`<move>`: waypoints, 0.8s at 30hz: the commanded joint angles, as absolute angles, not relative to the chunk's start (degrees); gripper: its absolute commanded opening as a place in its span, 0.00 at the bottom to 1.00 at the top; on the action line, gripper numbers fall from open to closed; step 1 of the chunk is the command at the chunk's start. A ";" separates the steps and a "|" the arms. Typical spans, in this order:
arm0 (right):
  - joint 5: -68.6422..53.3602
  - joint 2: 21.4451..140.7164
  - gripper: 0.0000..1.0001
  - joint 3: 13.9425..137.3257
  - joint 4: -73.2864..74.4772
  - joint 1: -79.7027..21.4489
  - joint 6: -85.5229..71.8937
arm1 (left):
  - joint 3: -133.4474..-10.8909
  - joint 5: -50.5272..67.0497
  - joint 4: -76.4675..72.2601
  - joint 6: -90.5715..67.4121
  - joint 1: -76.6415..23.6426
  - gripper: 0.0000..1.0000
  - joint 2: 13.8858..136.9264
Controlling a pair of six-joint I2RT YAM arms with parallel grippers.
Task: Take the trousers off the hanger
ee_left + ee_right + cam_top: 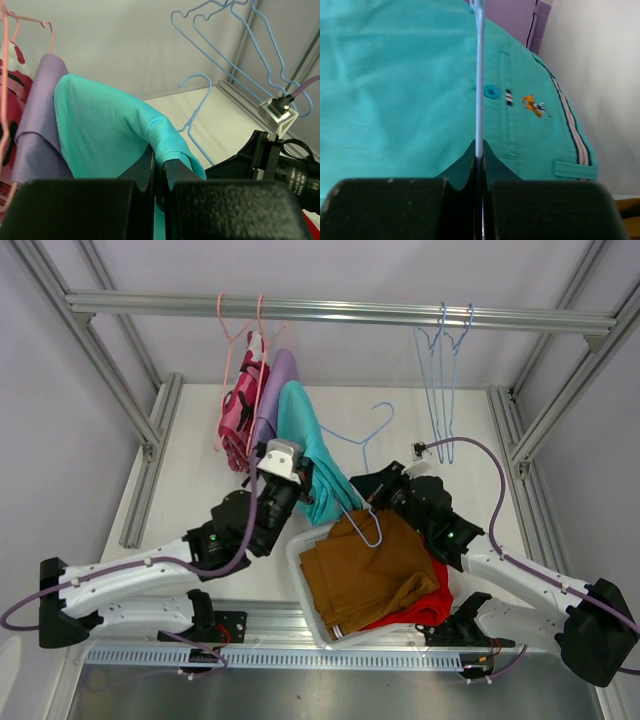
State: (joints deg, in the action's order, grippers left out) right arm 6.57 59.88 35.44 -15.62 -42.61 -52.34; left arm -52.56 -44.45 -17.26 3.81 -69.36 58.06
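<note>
The teal trousers (303,435) hang beside a light-blue hanger (368,435) above the table's middle. My left gripper (304,476) is shut on a fold of the teal trousers (105,130), its black fingers (177,170) pinching the hem. In the right wrist view my right gripper (480,156) is shut on the thin wire of the blue hanger (480,90), with the teal cloth (395,100) right behind it. Behind the teal pair hang lilac trousers (276,388) and pink camouflage trousers (240,410) on pink hangers (240,335). Mustard-brown trousers (365,575) and red trousers (432,602) lie in a white basket (298,558).
Two bare blue hangers (446,380) hang from the metal rail (340,310) at the upper right. Aluminium frame posts (150,455) stand at both sides of the table. The right arm's wrist camera (278,112) sits close to the right of my left gripper.
</note>
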 commanded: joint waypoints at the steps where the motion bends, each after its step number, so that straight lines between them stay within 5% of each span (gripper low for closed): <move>1: 7.99 59.77 0.00 34.89 -20.13 -43.94 -51.60 | -58.26 -40.96 -16.46 5.19 -69.96 0.01 52.65; 14: 13.62 53.88 0.00 33.84 -12.92 -44.74 -45.62 | -67.67 -33.84 5.17 0.62 -69.96 0.00 45.53; 24: 17.23 52.03 0.00 32.61 -9.67 -43.86 -43.42 | -67.24 -32.34 4.49 3.51 -69.96 0.01 38.24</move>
State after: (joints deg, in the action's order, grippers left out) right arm 13.08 53.78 32.67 -9.43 -44.49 -45.15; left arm -63.90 -33.34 10.35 1.69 -69.65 42.24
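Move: The left hand already pinches the teal trousers; their middle lies some 10 cm ahead, 1 cm left and 6 cm below. The blue hanger, in the right hand, is centred about 8 cm ahead, 11 cm right and 12 cm below the left; the purple trousers are 18 cm ahead, 7 cm left and 5 cm below. From the right hand, the teal trousers' middle is roughly 5 cm ahead, 11 cm left and 8 cm above. Left draws the pinched trousers up, left and back, about 10 cm; right keeps the hanger, easing right and down. ##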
